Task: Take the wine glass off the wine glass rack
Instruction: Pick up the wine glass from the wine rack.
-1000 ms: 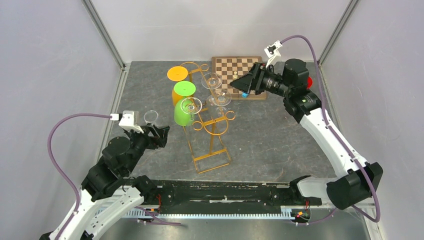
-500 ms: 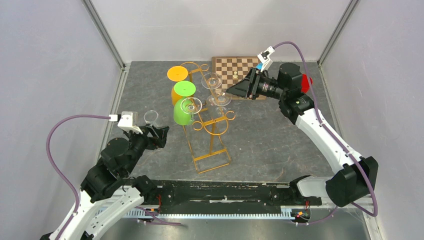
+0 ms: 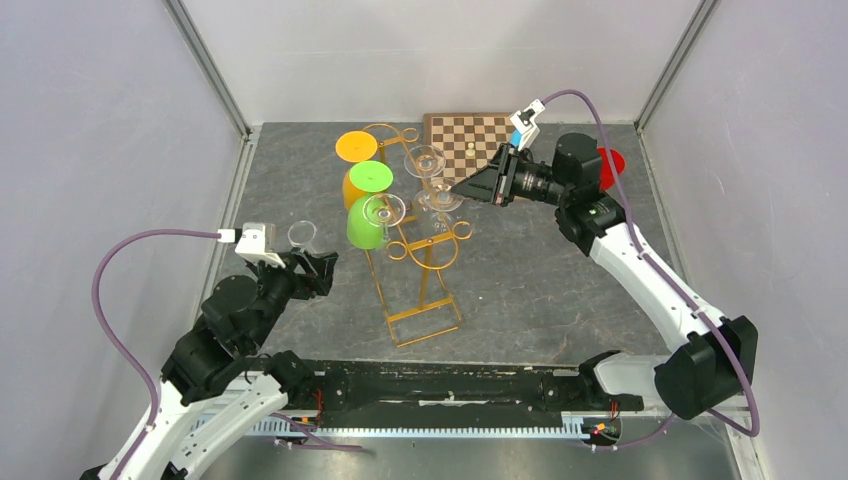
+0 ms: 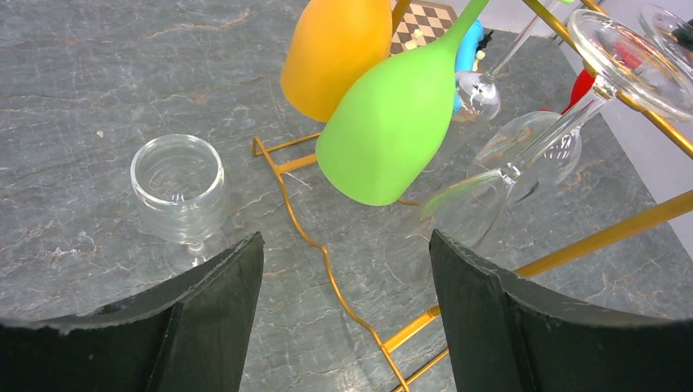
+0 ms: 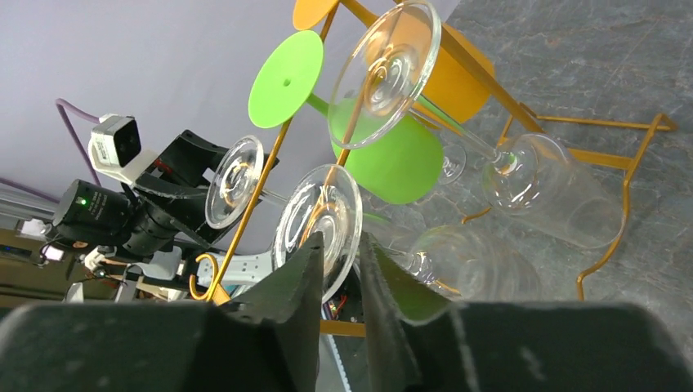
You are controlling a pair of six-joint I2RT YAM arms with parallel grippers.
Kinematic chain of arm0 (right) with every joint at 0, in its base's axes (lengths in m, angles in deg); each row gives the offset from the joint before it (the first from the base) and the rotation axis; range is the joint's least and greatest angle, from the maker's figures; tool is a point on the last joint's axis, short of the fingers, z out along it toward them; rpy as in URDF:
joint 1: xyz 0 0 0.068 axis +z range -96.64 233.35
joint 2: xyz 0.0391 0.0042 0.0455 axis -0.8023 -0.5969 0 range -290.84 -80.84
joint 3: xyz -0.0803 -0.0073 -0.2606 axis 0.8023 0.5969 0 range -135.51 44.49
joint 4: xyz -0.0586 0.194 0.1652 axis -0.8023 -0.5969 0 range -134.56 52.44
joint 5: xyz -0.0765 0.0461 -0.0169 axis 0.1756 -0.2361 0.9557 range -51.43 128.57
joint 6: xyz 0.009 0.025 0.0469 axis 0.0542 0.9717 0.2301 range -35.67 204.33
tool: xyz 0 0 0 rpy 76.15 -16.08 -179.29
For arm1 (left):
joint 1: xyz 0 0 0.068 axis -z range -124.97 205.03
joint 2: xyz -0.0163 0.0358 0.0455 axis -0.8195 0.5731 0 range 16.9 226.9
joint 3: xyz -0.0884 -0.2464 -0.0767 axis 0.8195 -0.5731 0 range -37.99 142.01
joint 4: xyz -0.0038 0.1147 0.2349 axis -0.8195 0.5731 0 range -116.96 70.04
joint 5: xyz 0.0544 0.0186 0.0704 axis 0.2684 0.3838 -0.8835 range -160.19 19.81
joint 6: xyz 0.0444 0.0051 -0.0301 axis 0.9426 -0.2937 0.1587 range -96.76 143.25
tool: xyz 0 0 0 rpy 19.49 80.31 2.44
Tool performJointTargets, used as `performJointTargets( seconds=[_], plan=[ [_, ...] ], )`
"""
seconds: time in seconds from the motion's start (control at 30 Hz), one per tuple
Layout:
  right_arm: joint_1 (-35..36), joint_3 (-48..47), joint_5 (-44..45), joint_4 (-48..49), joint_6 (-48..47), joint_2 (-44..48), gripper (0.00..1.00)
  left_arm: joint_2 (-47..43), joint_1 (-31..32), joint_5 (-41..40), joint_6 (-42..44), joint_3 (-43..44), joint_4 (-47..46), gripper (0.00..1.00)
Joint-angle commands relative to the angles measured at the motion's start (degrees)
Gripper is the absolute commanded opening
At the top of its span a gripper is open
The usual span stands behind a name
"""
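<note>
The gold wire wine glass rack (image 3: 425, 270) stands mid-table with several glasses hanging upside down from it. My right gripper (image 3: 456, 187) reaches in from the right at a clear wine glass (image 3: 440, 197). In the right wrist view the gripper (image 5: 339, 245) has its jaws narrowed round the rim of that glass's round foot (image 5: 331, 208). A slim gap still shows, and I cannot tell whether both fingers touch the foot. Its bowl (image 5: 474, 273) hangs beyond. My left gripper (image 3: 325, 268) hovers well above the table, left of the rack. It is wide open and holds nothing (image 4: 345, 237).
Green (image 3: 368, 215) and orange (image 3: 355, 150) glasses hang on the rack's left side, with more clear ones (image 3: 425, 160) among them. A small clear glass (image 4: 178, 184) stands on the table near my left gripper. A wooden chessboard (image 3: 470, 135) lies behind the rack.
My right gripper has slid left toward the rack, and its jaws have narrowed round the clear glass's foot. The left arm has not moved.
</note>
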Motion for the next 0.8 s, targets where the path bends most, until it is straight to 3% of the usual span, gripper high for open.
performJointTargets(
  seconds=[0.0, 0.23, 0.77],
  plan=[
    [0.2, 1.1, -1.0, 3.1, 1.0, 2.5, 0.21, -0.2, -0.4, -1.1, -0.8, -0.3, -0.7, 0.8],
    [0.2, 1.0, -1.3, 3.2, 1.7, 3.3, 0.0, 0.2, -0.3, -1.5, -0.7, -0.2, -0.6, 0.8],
    [0.2, -1.6, 0.5, 0.8, 2.1, 4.5, 0.0, 0.4, -0.4, -1.9, -0.7, -0.3, -0.4, 0.81]
  ],
)
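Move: The clear wine glass to be taken hangs foot-up from the rack at the right hand's fingertips: its middle is some 3 cm to the left and about 8 cm below, level fore and aft, its foot near finger height. Another clear glass hangs 5 cm ahead and 6 cm left of the right hand, a third 13 cm left and 4 cm back, the green one 15 cm left and 2 cm ahead, all about as low. From the left hand the target glass is about 12 cm ahead, 21 cm right and 2 cm below. The right hand, its fingers pointing left at the foot of the hanging clear glass, shuts them from about a third open almost fully and pinches the foot's thin rim between the fingertips. While closing it rises about 2 cm and draws back roughly 1 cm, the wrist barely turning, then all but stops beside the rack with the rim kept between the tips. ##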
